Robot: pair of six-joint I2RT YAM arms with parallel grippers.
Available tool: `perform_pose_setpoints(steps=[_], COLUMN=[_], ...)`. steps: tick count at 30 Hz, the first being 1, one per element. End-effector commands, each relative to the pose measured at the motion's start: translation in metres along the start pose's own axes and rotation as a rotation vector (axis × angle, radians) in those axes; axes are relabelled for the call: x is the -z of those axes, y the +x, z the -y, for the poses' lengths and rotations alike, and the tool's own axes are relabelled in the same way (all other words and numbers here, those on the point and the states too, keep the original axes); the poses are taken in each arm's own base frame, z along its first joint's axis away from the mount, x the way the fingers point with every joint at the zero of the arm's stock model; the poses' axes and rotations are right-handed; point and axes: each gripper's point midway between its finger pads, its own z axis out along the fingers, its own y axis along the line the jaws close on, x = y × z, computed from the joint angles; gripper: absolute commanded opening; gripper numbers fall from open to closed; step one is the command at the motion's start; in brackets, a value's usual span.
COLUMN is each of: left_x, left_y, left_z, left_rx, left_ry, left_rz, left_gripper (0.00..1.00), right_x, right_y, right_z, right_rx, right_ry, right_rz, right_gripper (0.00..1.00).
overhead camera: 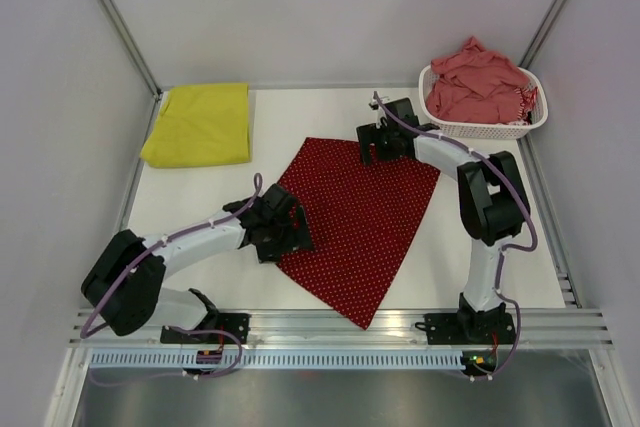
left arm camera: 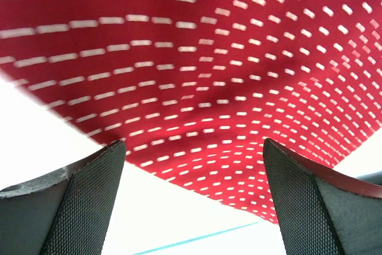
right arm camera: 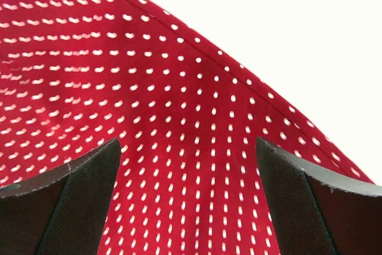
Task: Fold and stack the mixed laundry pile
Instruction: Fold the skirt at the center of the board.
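A dark red white-dotted cloth (overhead camera: 360, 222) lies spread flat as a diamond in the middle of the table. My left gripper (overhead camera: 290, 232) hovers open over its left edge; in the left wrist view the cloth (left arm camera: 209, 76) fills the top and its hem runs between the fingers (left arm camera: 83, 201). My right gripper (overhead camera: 375, 147) is open above the cloth's far edge; the right wrist view shows the cloth (right arm camera: 179, 117) spanning the gap between the fingers (right arm camera: 298, 201), nothing pinched. A folded yellow-green garment (overhead camera: 200, 125) rests at the back left. Salmon-pink laundry (overhead camera: 480, 82) is heaped in the basket.
The white perforated basket (overhead camera: 490, 130) stands at the back right corner, close to the right arm's elbow. Grey walls and metal rails enclose the table on three sides. A thin teal line (left arm camera: 197, 237) crosses the white tabletop below the left fingers.
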Motion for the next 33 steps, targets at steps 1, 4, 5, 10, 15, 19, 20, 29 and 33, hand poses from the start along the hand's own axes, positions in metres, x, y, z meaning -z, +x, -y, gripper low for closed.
perform_pose_setpoints(steps=[1,4,5,10,15,19,20,29,33], left_x=[0.032,0.043,0.043,0.045,0.028,0.012,0.010,-0.017,-0.013], left_y=[-0.030,-0.052,-0.057,-0.073,-0.089,-0.091,-0.090,-0.078,-0.078], left_z=[-0.026,-0.059,-0.067,-0.120,-0.118,-0.116,-0.118,-0.129,-0.126], left_rx=[0.069,0.167,0.193,0.343,0.332,0.321,0.321,0.319,0.319], left_ry=[-0.172,-0.293,-0.306,-0.408,-0.348,-0.341,-0.352,-0.386,-0.361], left_rz=[0.149,0.212,0.220,0.246,0.260,0.231,0.222,0.143,0.154], left_gripper=[1.00,1.00,1.00,1.00,0.95,0.80,0.77,0.32,0.13], right_x=[0.060,0.075,0.092,0.123,0.154,0.171,0.176,0.205,0.207], right_y=[-0.040,0.000,0.001,0.076,0.148,0.188,0.201,0.272,0.305], right_z=[-0.014,-0.028,-0.046,-0.107,-0.174,-0.204,-0.215,-0.247,-0.259], right_rx=[0.072,0.070,0.083,0.095,0.264,0.311,0.349,0.630,0.705], right_ry=[-0.009,0.046,0.063,0.003,-0.080,-0.144,-0.168,-0.167,-0.214], right_rz=[0.141,0.096,0.132,0.090,0.036,-0.002,-0.015,-0.065,-0.127], right_gripper=[0.98,0.98,0.98,0.98,0.98,0.98,0.98,0.98,0.93])
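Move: The skirt's left corner lies under the left arm, about 7 cm ahead of the left hand, 13 cm to its left and 3 cm lower; the yellow folded garment is about 30 cm ahead and 34 cm left. The skirt's near corner lies about 44 cm back from the right hand, 3 cm left and 4 cm lower, while the skirt's far-left corner is about 2 cm ahead and 19 cm left of that hand. Left hand swings left about 13 cm and shuts on the skirt's left corner; right, open, sweeps back to its near corner. ##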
